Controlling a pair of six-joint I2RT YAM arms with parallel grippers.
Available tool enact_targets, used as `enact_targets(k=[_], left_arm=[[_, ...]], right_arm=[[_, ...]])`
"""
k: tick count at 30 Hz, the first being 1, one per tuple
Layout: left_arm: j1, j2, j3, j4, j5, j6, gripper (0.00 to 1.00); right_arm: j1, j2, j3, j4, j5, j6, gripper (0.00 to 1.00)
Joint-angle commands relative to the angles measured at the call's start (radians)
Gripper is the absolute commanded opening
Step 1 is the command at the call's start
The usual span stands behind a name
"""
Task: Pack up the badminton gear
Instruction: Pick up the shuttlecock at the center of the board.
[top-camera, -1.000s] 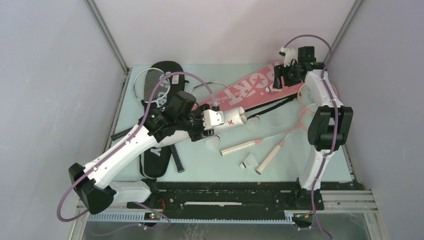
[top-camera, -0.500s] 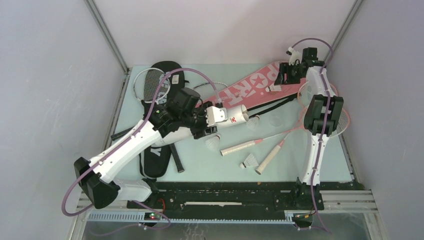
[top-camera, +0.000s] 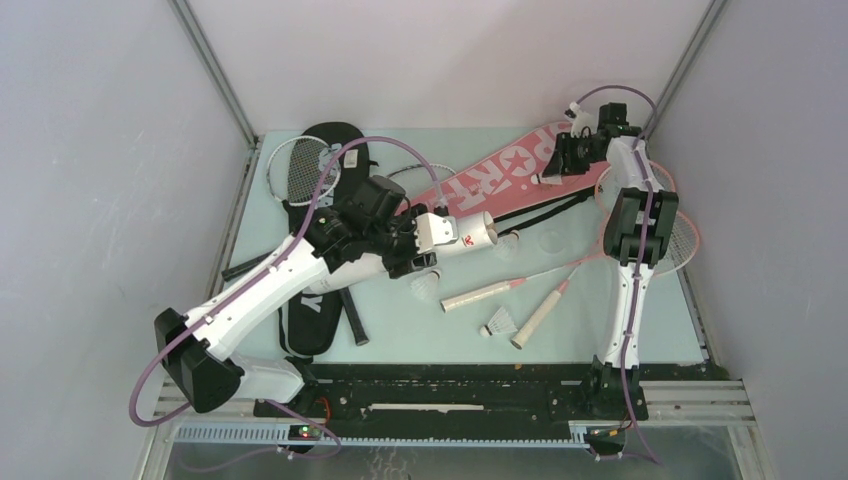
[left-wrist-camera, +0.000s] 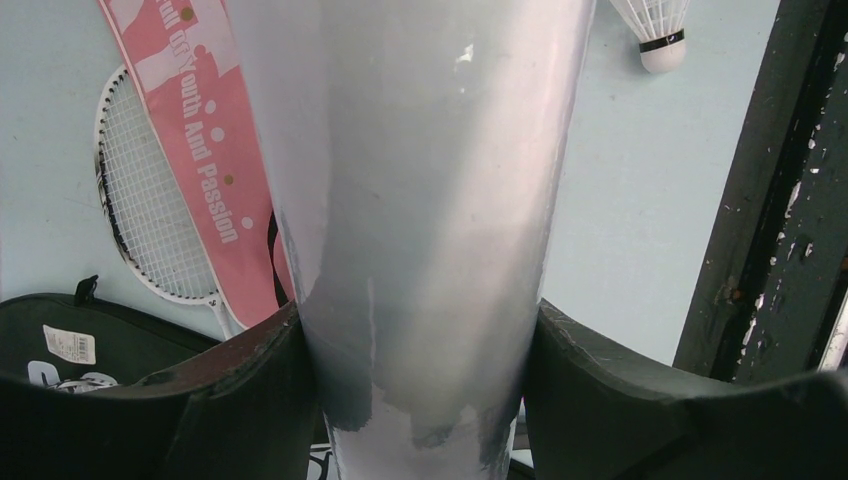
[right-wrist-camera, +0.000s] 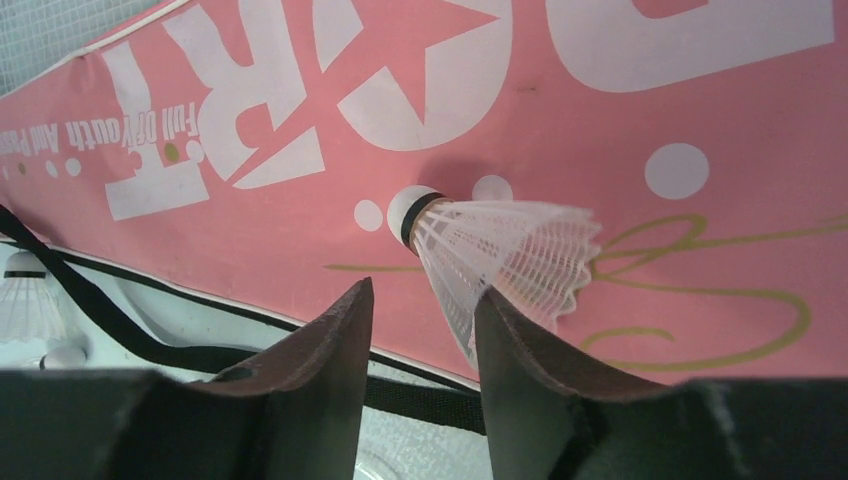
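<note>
My left gripper (top-camera: 425, 236) (left-wrist-camera: 420, 370) is shut on the long white tube (top-camera: 466, 235) (left-wrist-camera: 420, 150), which it holds above the table with its open mouth pointing right. Far back on the right, my right gripper (top-camera: 562, 165) (right-wrist-camera: 422, 300) hangs over the pink "SPORT" cover (top-camera: 490, 180) (right-wrist-camera: 600, 110). It is open, its jaws standing narrowly apart. A white shuttlecock (top-camera: 545, 180) (right-wrist-camera: 500, 245) lies on that cover. The skirt's edge reaches into the gap at the right fingertip (right-wrist-camera: 500, 320). More shuttlecocks lie at the tube's mouth (top-camera: 510, 243), below it (top-camera: 425, 287) and nearer (top-camera: 500, 323).
Two pink rackets (top-camera: 490, 293) (top-camera: 540, 313) lie crossed at mid-right, their heads under the right arm. A white-framed racket (top-camera: 300, 170) (left-wrist-camera: 150, 220) and the black cover (top-camera: 318, 315) (left-wrist-camera: 60, 340) lie at the left. The pink cover's black strap (top-camera: 560, 207) (right-wrist-camera: 130, 340) trails beside it.
My right gripper has come down toward the pink cover and its jaws have narrowed beside the shuttlecock. The left arm has kept the tube nearly still.
</note>
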Motion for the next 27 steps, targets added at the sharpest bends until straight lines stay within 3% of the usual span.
enact_targets(k=[1,4,8,9,20,27], left_arm=[[0.005,-0.001,0.075,0.018,-0.006,-0.015,0.65],[0.005,-0.004,0.075,0.019,-0.007,-0.017,0.65],[0.006,-0.01,0.073,0.029,-0.014,-0.024,0.65],[0.007,-0.013,0.07,0.035,-0.017,-0.027,0.64],[0.043,-0.064,0.02,0.118,-0.042,-0.029,0.65],[0.105,-0.08,-0.004,0.118,0.084,0.039,0.65]], right_arm=[[-0.002,0.004,0.053,-0.016,-0.049,-0.025,0.45],[-0.004,-0.011,0.046,-0.034,-0.053,-0.035,0.31],[-0.011,-0.06,0.013,-0.045,-0.055,-0.048,0.02],[-0.015,-0.085,-0.006,-0.046,-0.055,-0.05,0.0],[-0.033,-0.459,-0.288,-0.112,-0.177,-0.119,0.0],[-0.026,-0.757,-0.448,-0.222,-0.303,-0.2,0.0]])
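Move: The shuttlecock on the pink bag lies right at the right hand's half-open fingers, its middle about 3 cm ahead, level left to right, and 2 cm below the hand. Some 20 cm back and 15 cm left of that hand, about 5 cm lower, lies a loose shuttlecock; the nearest pink racket's head is about 22 cm right, 4 cm back and 5 cm lower. From the left hand, the shuttlecock on the bag lies about 30 cm ahead, 42 cm right and 16 cm below. The shuttlecock's skirt is pinched near its open end as the right fingers shut almost in place; the hand then pulls it up off the pink bag and back, speeding up, to about 16 cm higher and 12 cm nearer the base, drifting slightly left and turning some 10 degrees. Towards the end the left hand, still gripping the white tube, eases about 3 cm forward and up. ##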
